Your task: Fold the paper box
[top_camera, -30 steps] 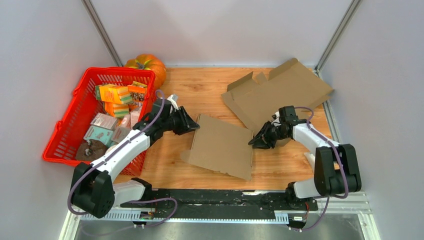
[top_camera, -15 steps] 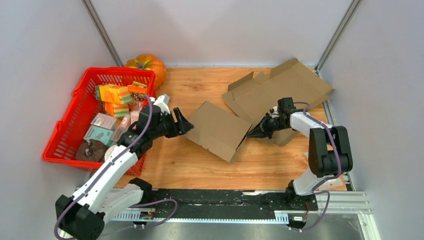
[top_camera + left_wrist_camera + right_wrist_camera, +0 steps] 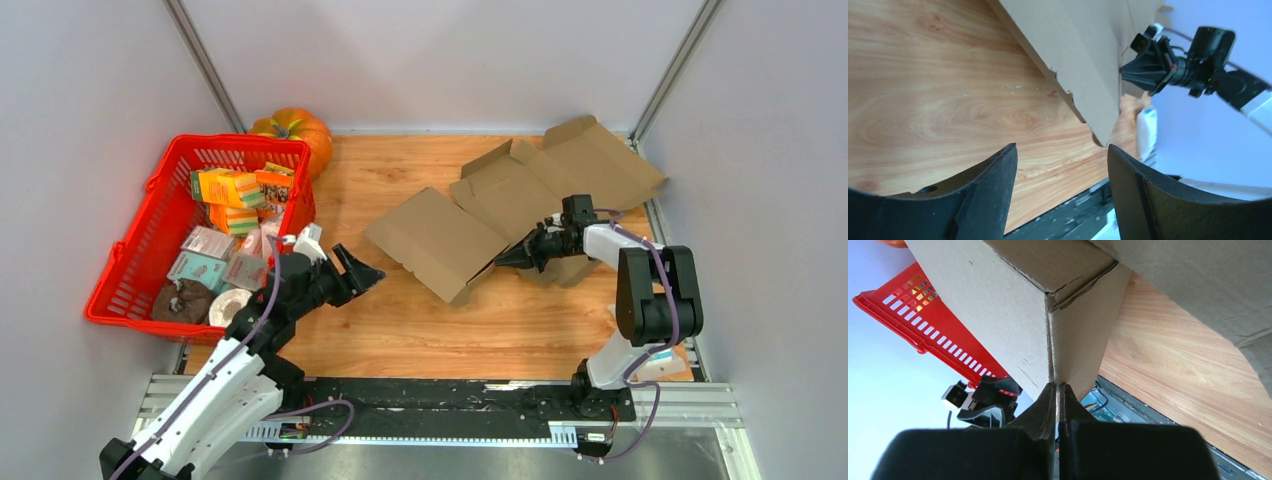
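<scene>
The paper box [image 3: 435, 240] is a partly folded brown cardboard piece, tilted up off the wooden table in the middle of the top view. My right gripper [image 3: 500, 260] is shut on its right-hand corner; in the right wrist view the folded cardboard edge [image 3: 1050, 335] runs down between the closed jaws of that gripper [image 3: 1058, 386]. My left gripper [image 3: 362, 271] stands open to the left of the box, apart from it. In the left wrist view the left gripper [image 3: 1062, 150] has only bare table between its fingers, with the box [image 3: 1083, 55] ahead.
A larger unfolded cardboard sheet [image 3: 580, 175] lies at the back right, partly under the held box. A red basket [image 3: 240, 142] full of small packets stands at the left, an orange pumpkin [image 3: 300, 128] behind it. A small white item [image 3: 615, 312] lies by the right arm.
My left gripper let go of the box's left edge, opened wide and drew back toward the near left. My right gripper shut on the box and moved it toward the back.
</scene>
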Tool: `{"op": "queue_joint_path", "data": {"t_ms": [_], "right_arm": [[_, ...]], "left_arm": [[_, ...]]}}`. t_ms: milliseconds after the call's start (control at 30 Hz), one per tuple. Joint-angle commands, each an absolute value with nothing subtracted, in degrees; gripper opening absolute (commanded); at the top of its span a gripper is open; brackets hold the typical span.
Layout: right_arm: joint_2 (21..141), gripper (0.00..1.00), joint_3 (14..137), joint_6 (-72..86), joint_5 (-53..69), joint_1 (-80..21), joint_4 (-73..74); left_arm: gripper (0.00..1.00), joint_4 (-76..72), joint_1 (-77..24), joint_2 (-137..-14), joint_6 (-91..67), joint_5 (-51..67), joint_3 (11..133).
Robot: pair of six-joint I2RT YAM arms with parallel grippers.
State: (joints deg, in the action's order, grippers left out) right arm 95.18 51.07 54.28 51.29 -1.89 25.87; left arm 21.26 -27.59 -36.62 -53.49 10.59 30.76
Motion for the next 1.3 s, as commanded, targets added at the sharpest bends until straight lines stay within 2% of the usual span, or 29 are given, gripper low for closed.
{"op": "queue_joint_path", "data": {"t_ms": [0,267,533,733,967,1267], "right_arm": [[95.89,0.0,52.82,56.34,52.29,-1.23,22.68],[95.62,0.0,52.73,57.04,53.0,-1.14,21.62],[95.54,0.0,52.03,57.04,53.7,-1.14,21.01],[94.92,0.0,52.21,57.13,53.61,-1.14,21.01],[94.57,0.0,51.5,57.83,53.7,-1.14,20.21],[94.39,0.0,51.15,58.09,53.79,-1.14,19.69]], "left_arm": [[0.74,6.52,-31.11,-35.95,-73.55,3.01,24.18],[0.75,-7.61,-39.45,-47.89,-84.0,-13.15,26.28],[0.75,-23.01,-45.7,-62.56,-85.88,-19.77,25.4],[0.76,-20.66,-45.97,-69.78,-89.38,-15.74,28.65],[0.77,-29.34,-46.05,-77.34,-90.0,-11.78,29.53],[0.77,-31.98,-46.14,-83.31,-91.05,-8.53,31.9]]}}
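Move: The paper box's near-left edge lies about 6 cm ahead of the open left hand, 13 cm to its right and 7 cm below. The box's near corner is some 1 cm ahead and 19 cm right, and the red basket's middle about 15 cm ahead and 28 cm left. From the right hand, shut at the box's right edge, that near-left edge lies about 14 cm left and 2 cm back, roughly level. Open left hand travels some 12 cm right, also forward and down, fingers coming astride the box's near-left edge. ##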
